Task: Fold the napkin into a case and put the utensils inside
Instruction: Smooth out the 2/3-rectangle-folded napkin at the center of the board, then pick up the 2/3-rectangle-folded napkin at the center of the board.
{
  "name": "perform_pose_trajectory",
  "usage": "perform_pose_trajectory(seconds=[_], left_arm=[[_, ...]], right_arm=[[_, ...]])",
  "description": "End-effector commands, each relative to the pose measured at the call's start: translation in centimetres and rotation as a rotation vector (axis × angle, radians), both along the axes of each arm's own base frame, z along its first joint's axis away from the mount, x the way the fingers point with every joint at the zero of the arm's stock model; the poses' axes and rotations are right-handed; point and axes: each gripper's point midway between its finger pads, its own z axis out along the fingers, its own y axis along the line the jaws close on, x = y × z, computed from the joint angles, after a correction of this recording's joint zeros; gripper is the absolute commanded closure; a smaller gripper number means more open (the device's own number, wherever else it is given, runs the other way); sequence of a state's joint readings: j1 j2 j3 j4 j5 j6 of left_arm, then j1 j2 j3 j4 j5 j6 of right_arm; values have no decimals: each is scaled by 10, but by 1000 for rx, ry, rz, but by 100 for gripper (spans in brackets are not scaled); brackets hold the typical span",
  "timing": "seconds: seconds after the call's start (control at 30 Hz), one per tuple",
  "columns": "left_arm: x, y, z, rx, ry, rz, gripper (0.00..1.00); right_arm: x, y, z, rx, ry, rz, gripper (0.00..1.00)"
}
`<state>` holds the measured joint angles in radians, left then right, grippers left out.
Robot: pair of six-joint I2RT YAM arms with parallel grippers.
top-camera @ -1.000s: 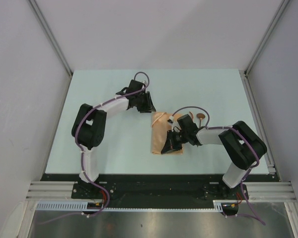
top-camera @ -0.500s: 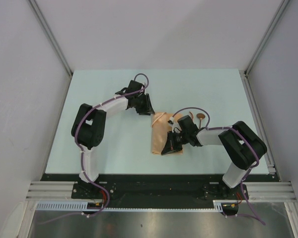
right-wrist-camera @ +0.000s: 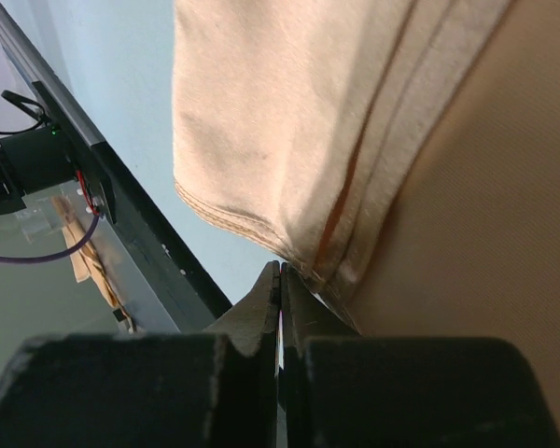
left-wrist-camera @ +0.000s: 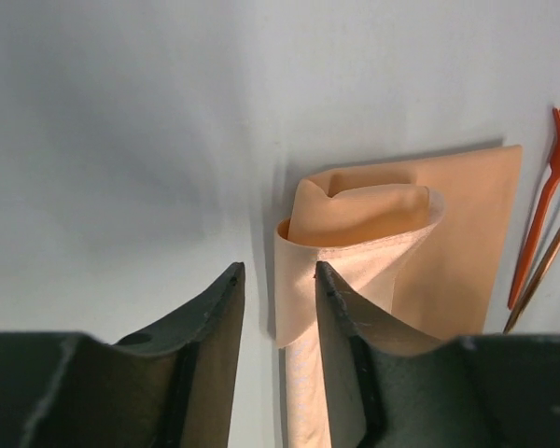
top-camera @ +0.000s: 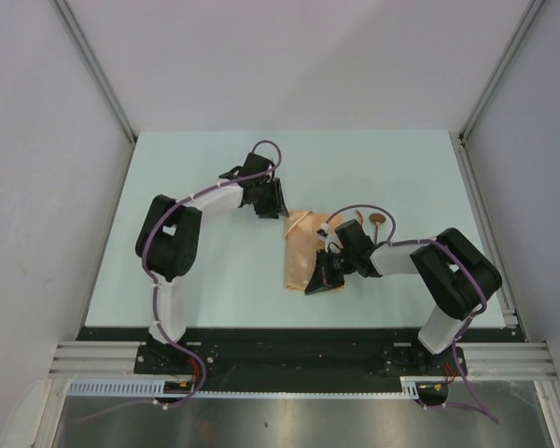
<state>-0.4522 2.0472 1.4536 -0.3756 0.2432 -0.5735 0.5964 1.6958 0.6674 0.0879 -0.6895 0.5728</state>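
The peach-orange napkin (top-camera: 303,252) lies folded into a narrow strip at mid-table, its far end curled up in a loose roll (left-wrist-camera: 364,210). My left gripper (top-camera: 278,211) hovers at that far left corner, open. In the left wrist view the napkin's (left-wrist-camera: 457,233) edge runs up between the fingers (left-wrist-camera: 219,322), touching neither. My right gripper (top-camera: 312,284) is shut, its tips (right-wrist-camera: 280,273) against the hem of the napkin's (right-wrist-camera: 289,103) near corner. The utensils (top-camera: 377,222) lie just right of the cloth: an orange fork (left-wrist-camera: 544,219) and a thin brown spoon (left-wrist-camera: 544,273).
The pale blue-green table (top-camera: 205,271) ends at a black rail (top-camera: 299,333) along the near edge, seen close behind the right jaws (right-wrist-camera: 121,219). White walls with metal posts (top-camera: 98,75) enclose the left, back and right sides.
My left gripper has drawn slightly back from the napkin's far corner with its jaws a touch wider, and the curled cloth has settled. The right gripper stays shut at the near corner.
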Motion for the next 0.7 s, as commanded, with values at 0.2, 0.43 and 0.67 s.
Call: perform_pose_trajectory(seconds=[0.2, 0.43, 0.67], left_arm=[[-28, -9, 109, 79, -296, -51, 55], [-101, -71, 110, 67, -476, -146, 46], [-158, -139, 82, 309, -555, -280, 35]], right_arm=[[28, -26, 78, 25, -165, -108, 86], [89, -147, 96, -179, -173, -568, 31], [121, -219, 115, -217, -148, -804, 14]])
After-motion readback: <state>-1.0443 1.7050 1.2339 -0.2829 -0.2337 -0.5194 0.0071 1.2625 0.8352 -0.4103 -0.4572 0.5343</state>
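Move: The left hand hovers at the napkin's far left corner: the napkin's middle lies about 10 cm back, 7 to its right and 3 below. From it the fork is some 7 cm back and 18 right, the spoon 8 back and 21 right. The right hand, shut at the napkin's near edge, has the spoon about 13 cm ahead and 15 right, the fork 14 ahead and 12 right, and the napkin's middle 12 ahead and 1 right. Opening, both hands rise: left swings roughly 20 cm back-right over the napkin, right 22 cm right-forward towards the spoon. ##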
